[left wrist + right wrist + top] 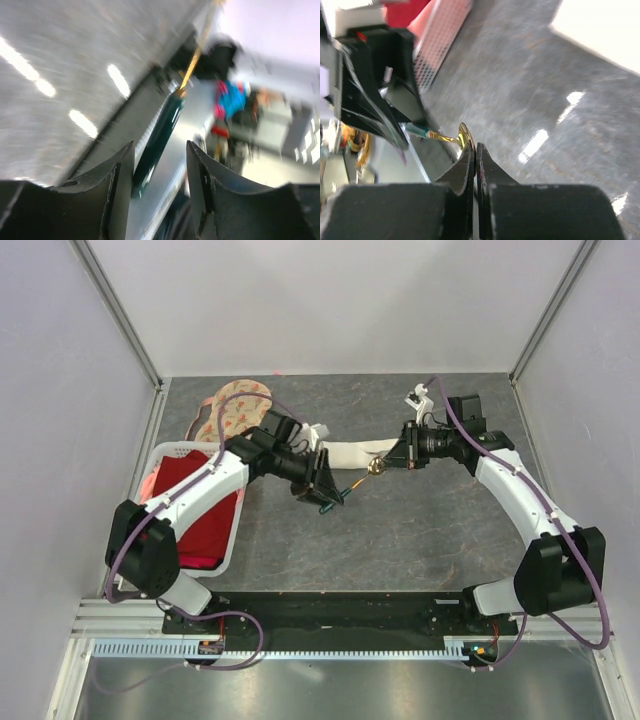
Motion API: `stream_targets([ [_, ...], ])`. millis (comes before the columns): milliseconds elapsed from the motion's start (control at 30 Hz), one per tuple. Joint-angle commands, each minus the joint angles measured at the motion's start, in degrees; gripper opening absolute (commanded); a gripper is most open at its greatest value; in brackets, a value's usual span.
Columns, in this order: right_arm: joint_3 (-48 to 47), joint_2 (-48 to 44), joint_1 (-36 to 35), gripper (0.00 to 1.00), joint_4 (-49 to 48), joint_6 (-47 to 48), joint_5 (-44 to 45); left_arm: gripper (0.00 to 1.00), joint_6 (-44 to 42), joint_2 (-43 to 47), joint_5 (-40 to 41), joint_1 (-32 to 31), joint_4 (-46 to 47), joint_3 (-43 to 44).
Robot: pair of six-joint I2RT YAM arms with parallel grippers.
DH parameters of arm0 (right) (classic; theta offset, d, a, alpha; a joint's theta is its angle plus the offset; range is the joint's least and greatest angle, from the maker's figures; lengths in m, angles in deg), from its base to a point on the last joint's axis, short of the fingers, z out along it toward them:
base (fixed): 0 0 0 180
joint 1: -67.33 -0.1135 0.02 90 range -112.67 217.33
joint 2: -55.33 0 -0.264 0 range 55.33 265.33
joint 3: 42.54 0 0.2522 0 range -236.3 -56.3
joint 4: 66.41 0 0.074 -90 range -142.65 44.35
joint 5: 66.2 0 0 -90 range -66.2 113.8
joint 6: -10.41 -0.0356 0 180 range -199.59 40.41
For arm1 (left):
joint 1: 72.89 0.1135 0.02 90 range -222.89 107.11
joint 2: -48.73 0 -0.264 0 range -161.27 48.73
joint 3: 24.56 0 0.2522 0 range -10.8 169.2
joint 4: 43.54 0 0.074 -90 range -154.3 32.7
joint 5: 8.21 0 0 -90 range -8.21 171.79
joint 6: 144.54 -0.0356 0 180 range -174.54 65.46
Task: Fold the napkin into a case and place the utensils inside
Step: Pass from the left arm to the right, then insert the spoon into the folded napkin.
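One of the utensils, a spoon (352,485) with a teal handle and gold bowl, hangs in the air between my two grippers. My right gripper (388,464) is shut on the gold bowl (464,134), fingers (481,165) pressed together in the right wrist view. My left gripper (326,492) stands open around the teal handle (157,140), which lies near one finger's (122,175) inner face. The napkin (350,452) lies behind as a narrow cream-white case, partly hidden by both arms. Another utensil is not seen.
A white mesh basket (232,540) holding a red cloth (195,502) sits at the left under the left arm. A peach floral cloth (232,405) lies behind it.
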Motion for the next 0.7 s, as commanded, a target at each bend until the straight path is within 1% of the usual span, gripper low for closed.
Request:
stream_targets([
  [0, 3.79, 0.17, 2.74, 0.0, -14.83, -10.58, 12.6, 0.52, 4.79, -0.97, 10.98, 5.15, 1.37, 5.42],
  [67, 3.53, 0.78, 4.49, 0.0, -14.66, -11.73, 18.99, 0.52, 6.28, -3.25, 15.63, 7.0, 1.19, 8.31],
  [100, 3.61, 1.48, 5.54, 0.0, -14.57, -12.87, 20.95, 0.5, 6.72, -4.14, 16.53, 7.44, 1.28, 9.11],
  [133, 3.61, 1.93, 6.69, 0.0, -14.92, -13.32, 22.36, 0.45, 7.77, -5.1, 17.14, 8.22, 2.85, 9.73],
  [167, 3.44, 3.24, 9.13, 0.0, -14.92, -13.67, 24.98, 0.36, 8.22, -6.42, 17.15, 8.49, 3.56, 11.04],
  [200, 3.26, 3.94, 10.2, 0.0, -14.92, -13.5, 26.14, 0.31, 8.66, -9.22, 17.06, 8.76, 4.43, 11.93],
  [233, 2.56, 5.52, 12.56, 0.0, -14.92, -13.32, 27.81, 0.24, 9.01, -11.16, 17.06, 8.76, 4.44, 14.11],
  [300, 1.6, 7.46, 14.25, 0.0, -15.01, -13.06, 28.87, 0.17, 9.45, -16.69, 16.98, 8.85, 4.44, 16.41],
  [333, 0.11, 9.73, 15.47, 0.0, -15.01, -12.36, 28.88, 0.12, 9.8, -18.28, 17.32, 8.85, 4.97, 18.42],
  [367, -0.6, 10.8, 15.92, 0.0, -15.01, -12.09, 28.88, 0.1, 9.98, -21.43, 17.24, 8.85, 5.41, 19.4],
  [467, -3.32, 14.31, 16.89, 0.0, -16.24, -11.92, 29.57, 0.07, 9.19, -27.23, 17.68, 8.85, 6.11, 24.4],
  [567, -5.87, 17.3, 17.33, 0.0, -16.94, -12.44, 30.54, 0.05, 8.66, -30.42, 18.82, 9.29, 6.11, 28.54],
  [667, -7.72, 20.47, 17.6, 0.0, -18.26, -13.67, 29.49, 0.04, 8.57, -34.28, 19.44, 9.9, 6.2, 31.44],
])
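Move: The folded napkin's middle lies about 26 cm ahead of the left hand, 15 cm to its right and 19 cm below. Counted from the right hand, the napkin is 17 cm ahead, 7 cm left and 20 cm below. The spoon is already pinched by its bowl in the right fingers, with its middle some 10 cm left, 5 cm back and slightly below. That middle sits about 4 cm ahead of the left hand, 10 cm right and nearly level. Swiftly to the right, forward and down, the right hand draws the spoon's green handle out from between the already parted left fingers, going about 17 cm right, 15 forward and 10 down while turning clockwise and keeping its pinch on the bowl. The left hand goes some 20 cm forward, then also sinks towards the napkin's left end, turning counter-clockwise and closing its emptied fingers. ##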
